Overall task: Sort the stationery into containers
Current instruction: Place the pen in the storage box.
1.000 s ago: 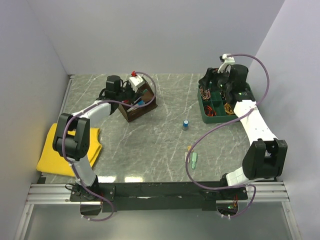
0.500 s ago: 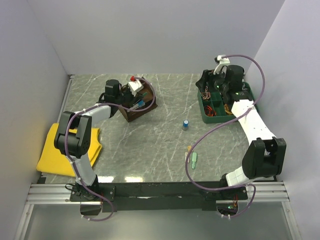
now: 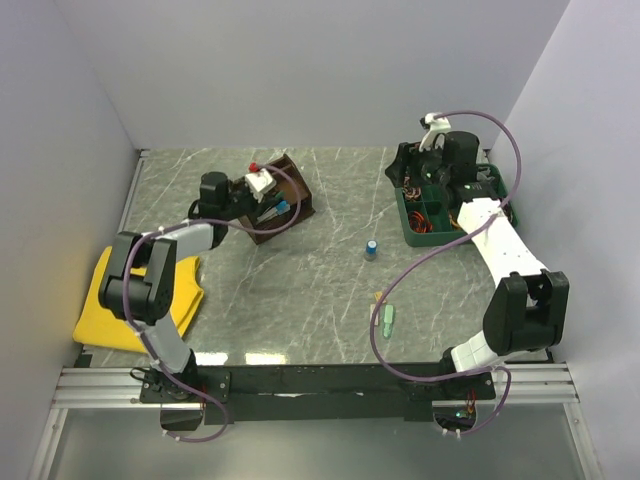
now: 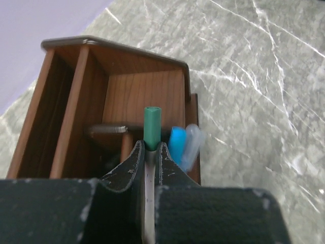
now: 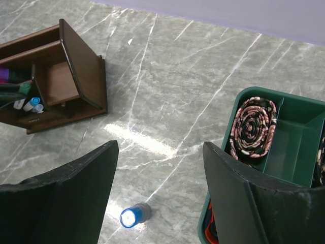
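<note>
The dark brown wooden organiser (image 3: 284,199) stands at the back left, turned at an angle; it also shows in the right wrist view (image 5: 76,66). My left gripper (image 3: 252,188) is shut on a green-capped white pen (image 4: 151,126), whose cap points into the organiser's open compartments (image 4: 127,76). Blue-capped markers (image 4: 179,145) lie inside, next to the pen. My right gripper (image 5: 160,173) is open and empty, high above the table by the green tray (image 3: 445,215). A small blue-capped cylinder (image 3: 371,248) lies on the table, below the right gripper (image 5: 134,215). A pale-green piece (image 3: 387,318) and a tiny tan piece (image 3: 378,296) lie nearer the front.
The green divided tray (image 5: 299,137) at the back right holds coiled cords (image 5: 252,127). A yellow cloth (image 3: 110,310) lies at the front left under the left arm. Grey walls close the table at the back and on both sides.
My left gripper has moved down with the pen. The organiser has stayed where it was. My right gripper has shifted slightly to the front and left.
</note>
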`<action>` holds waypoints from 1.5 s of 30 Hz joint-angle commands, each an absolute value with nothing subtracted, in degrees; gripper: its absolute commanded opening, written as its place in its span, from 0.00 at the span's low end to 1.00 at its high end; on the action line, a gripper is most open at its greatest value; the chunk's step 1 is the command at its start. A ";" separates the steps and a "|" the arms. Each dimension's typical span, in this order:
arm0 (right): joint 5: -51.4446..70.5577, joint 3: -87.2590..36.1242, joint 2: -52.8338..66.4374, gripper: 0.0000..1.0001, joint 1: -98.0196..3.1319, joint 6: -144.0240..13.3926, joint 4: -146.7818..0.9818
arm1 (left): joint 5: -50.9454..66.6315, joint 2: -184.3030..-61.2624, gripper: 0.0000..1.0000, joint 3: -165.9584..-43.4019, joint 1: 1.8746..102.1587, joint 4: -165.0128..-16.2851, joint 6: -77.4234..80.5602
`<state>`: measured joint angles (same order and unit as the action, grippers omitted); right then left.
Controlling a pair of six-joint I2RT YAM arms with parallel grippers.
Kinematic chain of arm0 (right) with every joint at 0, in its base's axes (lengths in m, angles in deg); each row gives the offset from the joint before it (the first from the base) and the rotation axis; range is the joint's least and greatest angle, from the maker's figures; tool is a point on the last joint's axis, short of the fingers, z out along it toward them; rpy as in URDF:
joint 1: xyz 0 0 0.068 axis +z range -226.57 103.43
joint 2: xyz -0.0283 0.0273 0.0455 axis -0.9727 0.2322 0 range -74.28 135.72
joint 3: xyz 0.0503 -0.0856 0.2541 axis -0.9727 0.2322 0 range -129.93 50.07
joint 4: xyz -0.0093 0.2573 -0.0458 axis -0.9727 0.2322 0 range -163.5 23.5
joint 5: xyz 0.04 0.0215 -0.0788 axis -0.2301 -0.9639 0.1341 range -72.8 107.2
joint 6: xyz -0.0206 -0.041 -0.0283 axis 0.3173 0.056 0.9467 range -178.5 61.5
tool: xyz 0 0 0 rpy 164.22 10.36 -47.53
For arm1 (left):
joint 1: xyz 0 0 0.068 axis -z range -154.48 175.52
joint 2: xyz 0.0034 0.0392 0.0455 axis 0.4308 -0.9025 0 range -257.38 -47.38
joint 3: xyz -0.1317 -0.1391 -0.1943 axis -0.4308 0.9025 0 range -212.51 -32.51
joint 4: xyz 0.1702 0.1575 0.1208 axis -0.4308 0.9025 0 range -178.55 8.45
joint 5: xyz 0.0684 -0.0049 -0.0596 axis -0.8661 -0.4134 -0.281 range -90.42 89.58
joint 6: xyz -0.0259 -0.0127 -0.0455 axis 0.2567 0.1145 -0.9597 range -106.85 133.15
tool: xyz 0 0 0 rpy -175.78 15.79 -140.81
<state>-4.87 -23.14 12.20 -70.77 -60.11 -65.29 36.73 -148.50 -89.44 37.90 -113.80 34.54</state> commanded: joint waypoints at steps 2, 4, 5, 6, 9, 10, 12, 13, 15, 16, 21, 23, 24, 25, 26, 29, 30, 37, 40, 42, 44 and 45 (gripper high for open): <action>-4.42 -26.92 13.17 0.76 -69.89 -59.03 -65.76 | 37.29 -143.96 0.01 -81.29 37.73 -130.12 33.71; -4.25 -27.62 13.61 0.75 -69.37 -57.53 -64.63 | 37.03 -144.93 0.01 -81.64 37.73 -129.59 33.54; -4.25 -27.80 13.87 0.75 -69.19 -57.45 -64.36 | 36.76 -145.28 0.01 -81.99 37.65 -127.68 34.23; -4.16 -27.89 13.96 0.75 -69.01 -57.53 -64.09 | 36.59 -145.29 0.01 -82.17 37.56 -127.40 34.42; -3.64 -28.24 14.40 0.76 -67.87 -57.45 -64.00 | 36.58 -144.67 0.01 -80.94 37.03 -128.45 34.33; -3.37 -28.33 14.58 0.76 -67.09 -57.45 -63.92 | 36.50 -144.50 0.01 -80.50 36.94 -128.36 34.94; -3.19 -28.51 14.75 0.75 -66.29 -57.10 -64.00 | 36.32 -143.88 0.01 -79.54 36.42 -128.71 35.03; -2.85 -28.77 14.75 0.76 -66.03 -56.92 -63.92 | 36.32 -143.53 0.01 -79.18 36.33 -128.89 35.12; -2.67 -29.03 15.02 0.76 -65.23 -56.66 -63.74 | 36.15 -142.92 0.01 -78.74 35.89 -128.19 35.47; -2.58 -29.12 15.02 0.76 -65.15 -56.66 -63.65 | 35.97 -142.83 0.01 -78.83 35.80 -127.66 36.08; -2.58 -29.47 15.37 0.76 -64.62 -56.74 -63.65 | 34.92 -143.27 0.08 -79.97 34.92 -122.83 37.05; -2.58 -29.65 15.37 0.76 -64.62 -56.66 -63.74 | 34.65 -143.18 0.17 -79.97 34.66 -122.03 37.06; -2.58 -29.56 15.37 0.76 -64.53 -56.66 -63.83 | 34.39 -143.18 0.19 -79.88 34.66 -121.94 37.23; -2.58 -29.48 15.37 0.76 -64.44 -56.66 -63.83 | 33.86 -143.26 0.20 -80.06 34.66 -121.51 37.32; -2.49 -29.56 15.28 0.76 -64.35 -56.66 -63.74 | 33.60 -143.61 0.21 -80.32 34.66 -121.07 37.58; -2.58 -29.65 15.37 0.76 -64.18 -56.66 -63.65 | 32.37 -143.97 0.26 -80.85 34.48 -120.10 38.11; -2.49 -29.82 15.37 0.76 -64.09 -56.57 -63.74 | 32.28 -143.97 0.29 -80.94 34.48 -120.27 38.11; -2.58 -29.74 15.54 0.77 -63.74 -56.83 -64.09 | 32.37 -143.53 0.43 -82.78 34.31 -121.94 35.48; -2.66 -30.18 15.55 0.77 -63.56 -56.83 -64.09 | 33.06 -142.39 0.45 -84.45 34.31 -121.51 34.16; -2.67 -30.53 15.46 0.77 -63.56 -56.74 -64.09 | 34.99 -140.99 0.46 -86.38 34.31 -120.46 33.54; -2.84 -30.70 15.28 0.77 -63.65 -56.66 -64.09 | 36.23 -140.10 0.46 -89.01 34.39 -118.61 31.61; -3.02 -30.88 15.19 0.77 -63.65 -56.66 -64.18 | 37.28 -139.75 0.46 -89.89 34.39 -117.91 30.82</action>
<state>-2.97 -27.10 15.04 -63.97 -57.31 -62.69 34.52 -144.65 -83.84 35.01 -117.95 34.23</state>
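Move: The left gripper still holds the pen near its green cap, over the storage box; the pen slot it goes to has its middle about 4 cm below the left hand, 2 cm back and 1 cm to the right. The blue-capped pen's cap is level ahead-wise, some 4 cm to the hand's right and 2 cm lower; the purple marker sits about 2 cm ahead, 3 cm left and 4 cm down. From the right hand, the slot is some 33 cm left, 2 cm back and 17 cm below. Bring the left gripper about 3 cm to the left, first easing it back a little, and lower it a centimetre or two so the pen's body goes down into the slot beside the blue-capped pen. Open the fingers to nearly half to let go of the pen, then start lifting. Meanwhile shift the empty, open right gripper about 5 cm left, towards the box. ##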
